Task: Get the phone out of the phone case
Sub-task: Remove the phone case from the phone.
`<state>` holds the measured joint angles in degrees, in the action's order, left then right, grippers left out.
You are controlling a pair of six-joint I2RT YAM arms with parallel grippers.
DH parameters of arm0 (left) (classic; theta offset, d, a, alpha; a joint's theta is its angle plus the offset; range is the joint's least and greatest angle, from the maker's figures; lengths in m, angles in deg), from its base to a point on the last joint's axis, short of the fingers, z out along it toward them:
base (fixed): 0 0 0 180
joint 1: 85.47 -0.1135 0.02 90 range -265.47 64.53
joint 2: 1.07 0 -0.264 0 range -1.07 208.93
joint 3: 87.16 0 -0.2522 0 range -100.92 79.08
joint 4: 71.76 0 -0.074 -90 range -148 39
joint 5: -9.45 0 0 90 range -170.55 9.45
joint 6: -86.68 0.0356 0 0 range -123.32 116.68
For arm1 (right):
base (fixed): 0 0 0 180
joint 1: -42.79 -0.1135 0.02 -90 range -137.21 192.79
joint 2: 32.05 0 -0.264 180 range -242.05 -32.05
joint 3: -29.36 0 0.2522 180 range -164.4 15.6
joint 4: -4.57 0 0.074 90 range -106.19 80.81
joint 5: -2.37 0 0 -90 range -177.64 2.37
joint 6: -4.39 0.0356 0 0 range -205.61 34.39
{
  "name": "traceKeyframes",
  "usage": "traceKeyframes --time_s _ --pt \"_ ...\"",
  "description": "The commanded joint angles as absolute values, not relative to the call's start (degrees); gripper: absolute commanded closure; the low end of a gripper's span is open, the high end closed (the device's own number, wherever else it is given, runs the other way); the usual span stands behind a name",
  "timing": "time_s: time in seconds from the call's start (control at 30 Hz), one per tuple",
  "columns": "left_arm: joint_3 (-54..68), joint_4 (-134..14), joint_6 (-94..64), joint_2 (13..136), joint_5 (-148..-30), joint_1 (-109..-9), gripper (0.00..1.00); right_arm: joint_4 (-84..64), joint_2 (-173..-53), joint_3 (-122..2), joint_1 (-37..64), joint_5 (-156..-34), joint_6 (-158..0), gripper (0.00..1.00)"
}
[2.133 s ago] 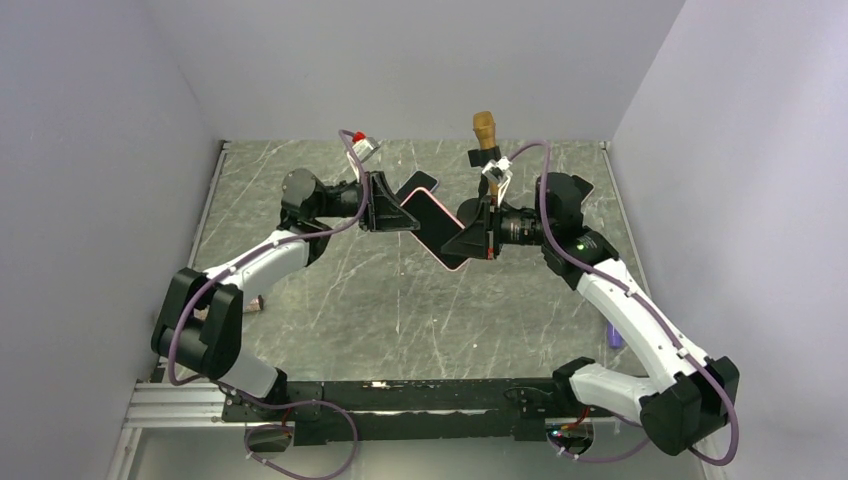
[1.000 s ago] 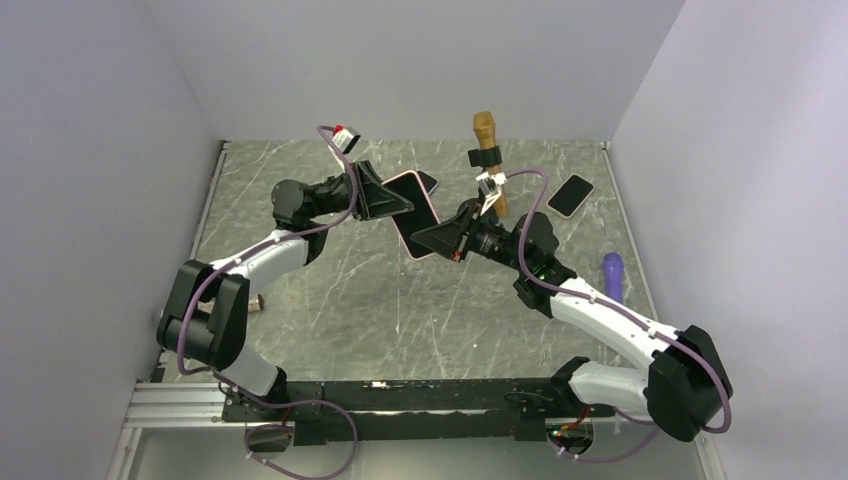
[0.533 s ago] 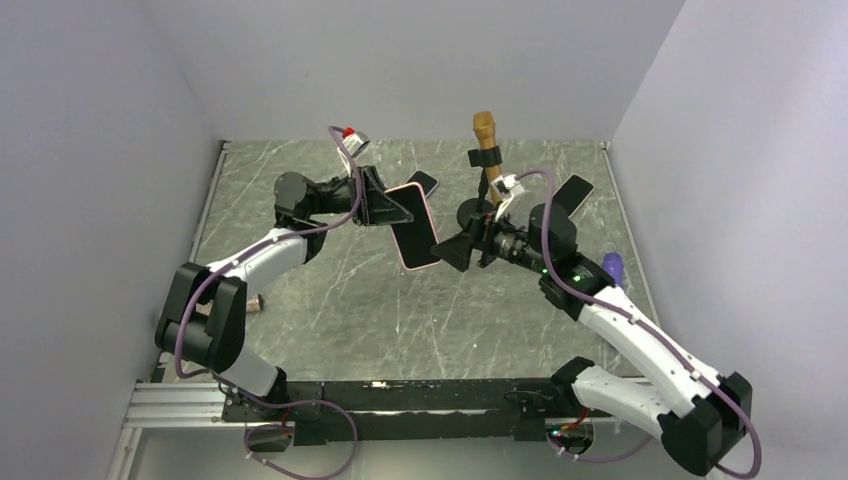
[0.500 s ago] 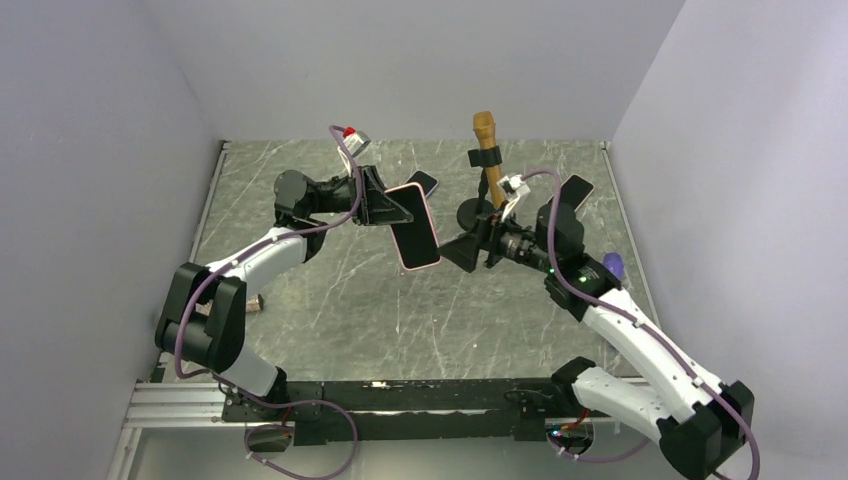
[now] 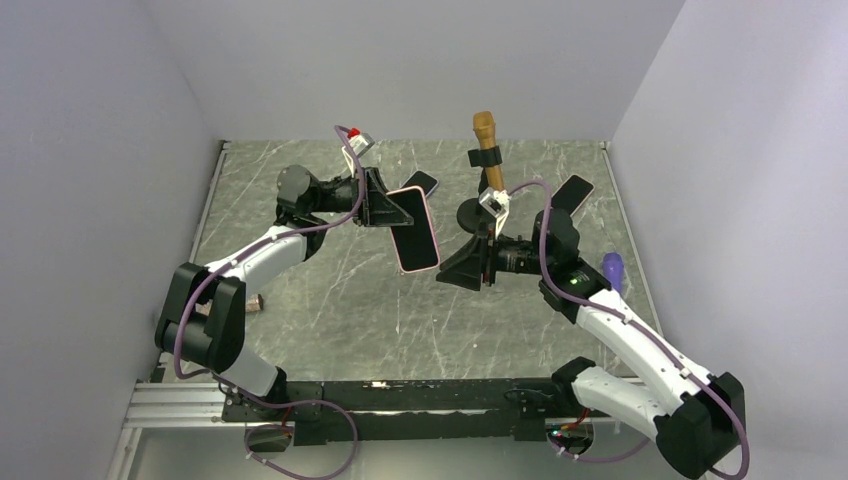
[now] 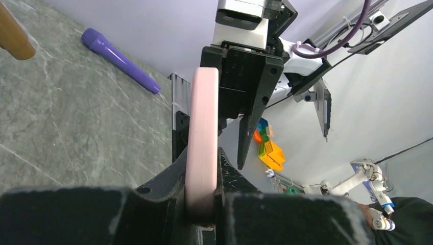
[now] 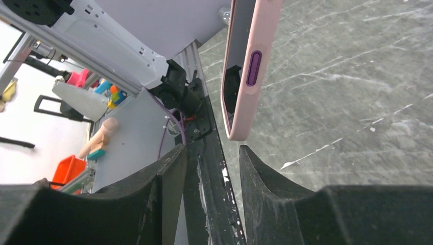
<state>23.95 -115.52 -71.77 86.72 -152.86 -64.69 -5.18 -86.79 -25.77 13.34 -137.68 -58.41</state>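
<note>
The pink phone case [image 5: 404,262] hangs in the air over the middle of the table, with the black phone [image 5: 417,232] inside it, screen up. My left gripper [image 5: 393,209] is shut on its upper end; in the left wrist view the case [image 6: 202,127] stands edge-on between the fingers of that gripper [image 6: 202,176]. My right gripper [image 5: 452,273] sits just right of the lower end, open and holding nothing. In the right wrist view the case [image 7: 254,61] ends just beyond the tips of the gripper [image 7: 212,155], apart from both fingers [image 7: 255,168].
A second black phone [image 5: 572,192] lies at the back right and another [image 5: 426,182] behind the held one. A brown microphone in a black stand is at the back. A purple cylinder [image 5: 612,268] is near the right wall, and a small brown item [image 5: 254,303] on the left.
My right gripper let go of the case's lower end, opened and drew back to the near right, then narrowed partly. The left gripper kept its hold and swung the case slightly.
</note>
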Motion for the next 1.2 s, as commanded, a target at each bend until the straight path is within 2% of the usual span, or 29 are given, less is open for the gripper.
traceKeyframes --time_s 0.0,0.2,0.37,0.47,0.53,0.63,0.67,0.7,0.83,1.0,1.17 --pt "21.2 -122.7 -75.9 86.0 -153.6 -64.3 1.0 0.8 -88.5 -27.6 13.2 -141.1 -58.7 0.54" --pt "21.0 -131.4 -82.7 87.7 -153.9 -64.0 1.0 -0.6 -89.8 -29.1 13.1 -140.3 -60.6 0.55" --pt "21.1 -129.3 -80.9 86.6 -153.9 -63.2 1.0 2.7 -90.5 -29.1 13.1 -141.7 -58.9 0.57" --pt "20.9 -127.1 -79.0 86.0 -154.2 -62.7 1.0 4.4 -91.0 -28.8 13.1 -143.4 -58.8 0.62" --pt "20.9 -126.8 -78.9 86.0 -154.3 -62.6 1.0 4.6 -91.2 -28.6 13.1 -145.5 -59.8 0.67" --pt "20.4 -124.9 -79.1 86.0 -154.9 -62.5 1.0 7.2 -90.3 -27.2 13.1 -149.0 -61.5 0.87" --pt "20.3 -124.4 -79.6 86.0 -155.0 -62.6 1.0 8.2 -89.4 -26.4 13.0 -149.7 -62.1 0.97" --pt "20.0 -124.6 -80.7 85.9 -155.1 -62.5 1.0 9.1 -88.7 -25.7 13.0 -150.1 -62.7 1.0" --pt "19.5 -124.7 -85.2 86.1 -155.4 -61.9 1.0 11.1 -86.8 -24.7 12.2 -152.5 -64.6 1.0" --pt "22.5 -132.7 -98.1 82.5 -152.1 -61.9 1.0 12.2 -87.6 -26.3 8.1 -156.9 -66.6 1.0" --pt "27.5 -121.5 -96.4 74.6 -148.2 -60.4 1.0 14.3 -90.4 -29.5 1.7 -158.2 -69.4 1.0"
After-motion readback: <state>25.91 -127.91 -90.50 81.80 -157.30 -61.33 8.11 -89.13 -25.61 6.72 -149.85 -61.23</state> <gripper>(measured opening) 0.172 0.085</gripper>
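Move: By the right hand, its fingers half open, the near right corner of the phone case is only about 2 cm ahead and 1 cm left, roughly level; the middle of the cased phone lies some 7 cm ahead, 6 cm left and 4 cm up. The left hand still grips the cased phone, its near right corner about 8 cm back, 6 cm right and 5 cm below that hand. From the right hand, the spare phone on the table is roughly 39 cm ahead, 6 cm left and 26 cm below. Easing about 1 cm left onto the near right corner of the case, the right hand shuts its half-open fingers and pinches it, while the left hand keeps its grip and draws the phone slightly back to meet them. Both hands then move back towards the bases and up, ending some 6 cm back overall, the right one turning roughly 20 degrees counter-clockwise and drifting left. ##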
